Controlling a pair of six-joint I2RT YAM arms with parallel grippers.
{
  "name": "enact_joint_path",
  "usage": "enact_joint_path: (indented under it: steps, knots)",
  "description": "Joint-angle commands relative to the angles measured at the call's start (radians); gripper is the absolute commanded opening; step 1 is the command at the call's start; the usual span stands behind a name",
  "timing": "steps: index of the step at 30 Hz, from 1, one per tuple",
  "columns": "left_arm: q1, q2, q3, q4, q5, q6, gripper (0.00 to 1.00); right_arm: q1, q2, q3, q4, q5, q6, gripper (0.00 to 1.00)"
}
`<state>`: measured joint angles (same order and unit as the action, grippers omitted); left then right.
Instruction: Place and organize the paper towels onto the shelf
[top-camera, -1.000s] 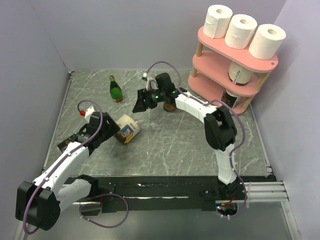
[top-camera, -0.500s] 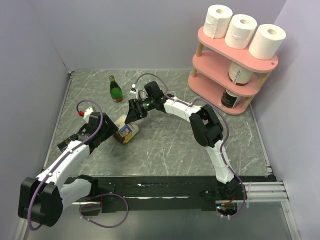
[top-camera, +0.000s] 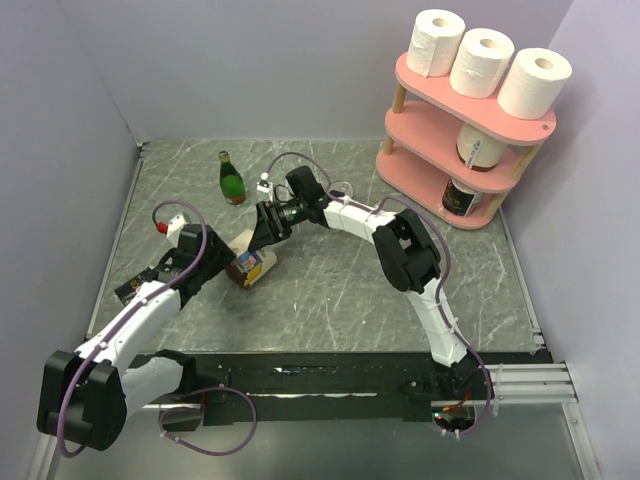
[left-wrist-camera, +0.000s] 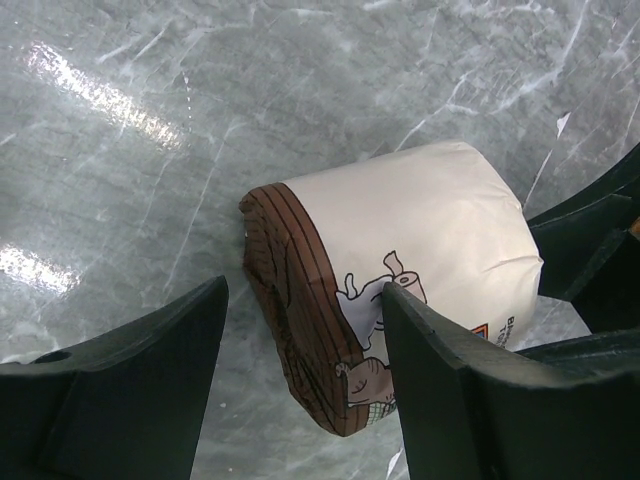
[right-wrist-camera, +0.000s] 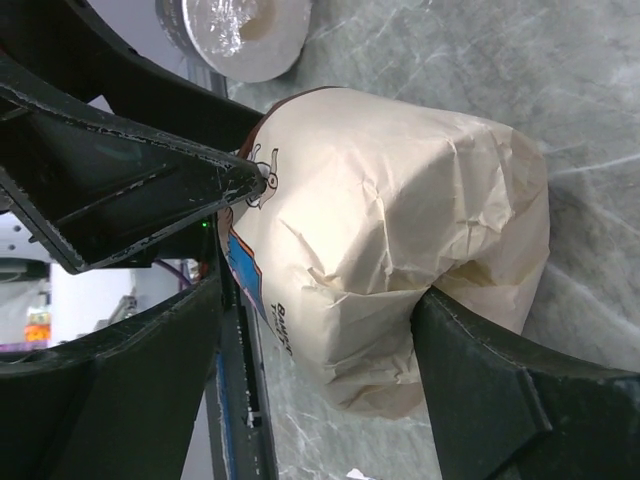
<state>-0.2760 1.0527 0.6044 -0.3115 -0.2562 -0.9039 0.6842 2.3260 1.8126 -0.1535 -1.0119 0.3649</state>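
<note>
Three white paper towels (top-camera: 437, 42) (top-camera: 481, 62) (top-camera: 534, 83) stand in a row on the top board of the pink shelf (top-camera: 422, 128) at the back right. A paper-wrapped roll (top-camera: 252, 266) with a brown end and a cartoon print lies on its side at mid-left. My left gripper (top-camera: 224, 262) is open, and its fingers straddle the roll's brown end (left-wrist-camera: 300, 300). My right gripper (top-camera: 260, 236) is open at the roll's other end (right-wrist-camera: 400, 230). Its right finger (right-wrist-camera: 480, 390) touches the wrapper.
A green bottle (top-camera: 231, 178) stands at the back left. A wrapped roll (top-camera: 480, 148) sits on the shelf's middle board and a dark jar (top-camera: 458, 196) on the lowest. A round silvery object (right-wrist-camera: 240, 30) lies beyond the roll. Grey walls close in the left and right sides.
My right arm has swung left and down from mid-table to the wrapped roll. My left gripper has stayed at the roll, which has shifted slightly.
</note>
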Motion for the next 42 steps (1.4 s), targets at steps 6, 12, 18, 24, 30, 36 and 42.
enact_joint_path:
  steps: [6,12,18,24,30,36,42]
  knots:
    - [0.000,0.023,-0.057,0.002,0.020,-0.009,0.67,0.017,0.010,-0.044,0.221,-0.175,0.126,0.73]
    - [0.000,0.032,-0.038,-0.004,0.021,-0.010,0.69,0.014,-0.007,-0.067,0.239,-0.177,0.141,0.56]
    - [0.000,0.010,0.024,-0.037,0.023,-0.010,0.71,0.014,-0.054,-0.111,0.281,-0.171,0.158,0.47]
    - [0.000,-0.019,0.162,-0.176,-0.060,-0.003,0.79,0.000,-0.146,-0.203,0.397,-0.129,0.223,0.39]
    - [0.000,-0.088,0.360,-0.239,-0.123,0.089,0.84,-0.014,-0.279,-0.239,0.223,-0.004,0.134,0.37]
    - [0.001,-0.042,0.549,-0.259,-0.178,0.207,0.87,-0.014,-0.494,-0.328,-0.190,0.267,-0.142,0.38]
    - [0.000,-0.111,0.502,-0.177,-0.124,0.319,0.92,-0.014,-0.726,-0.424,-0.541,0.677,-0.322,0.40]
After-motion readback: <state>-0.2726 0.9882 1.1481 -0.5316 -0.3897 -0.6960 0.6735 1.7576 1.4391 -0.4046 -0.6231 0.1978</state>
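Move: The wrapped paper towel lies on its side, its middle about 4 cm left of the right hand, 2 cm back and 3 cm below. The green bottle stands about 15 cm ahead of the right hand and 8 cm to its left; the can is some 10 cm ahead and 16 cm right. From the left hand, the paper towel is about 2 cm ahead, 5 cm right and 3 cm below. Right fingers pinch the paper towel's crumpled end and lift it rightwards, 10 cm; left hand rises 20 cm. ##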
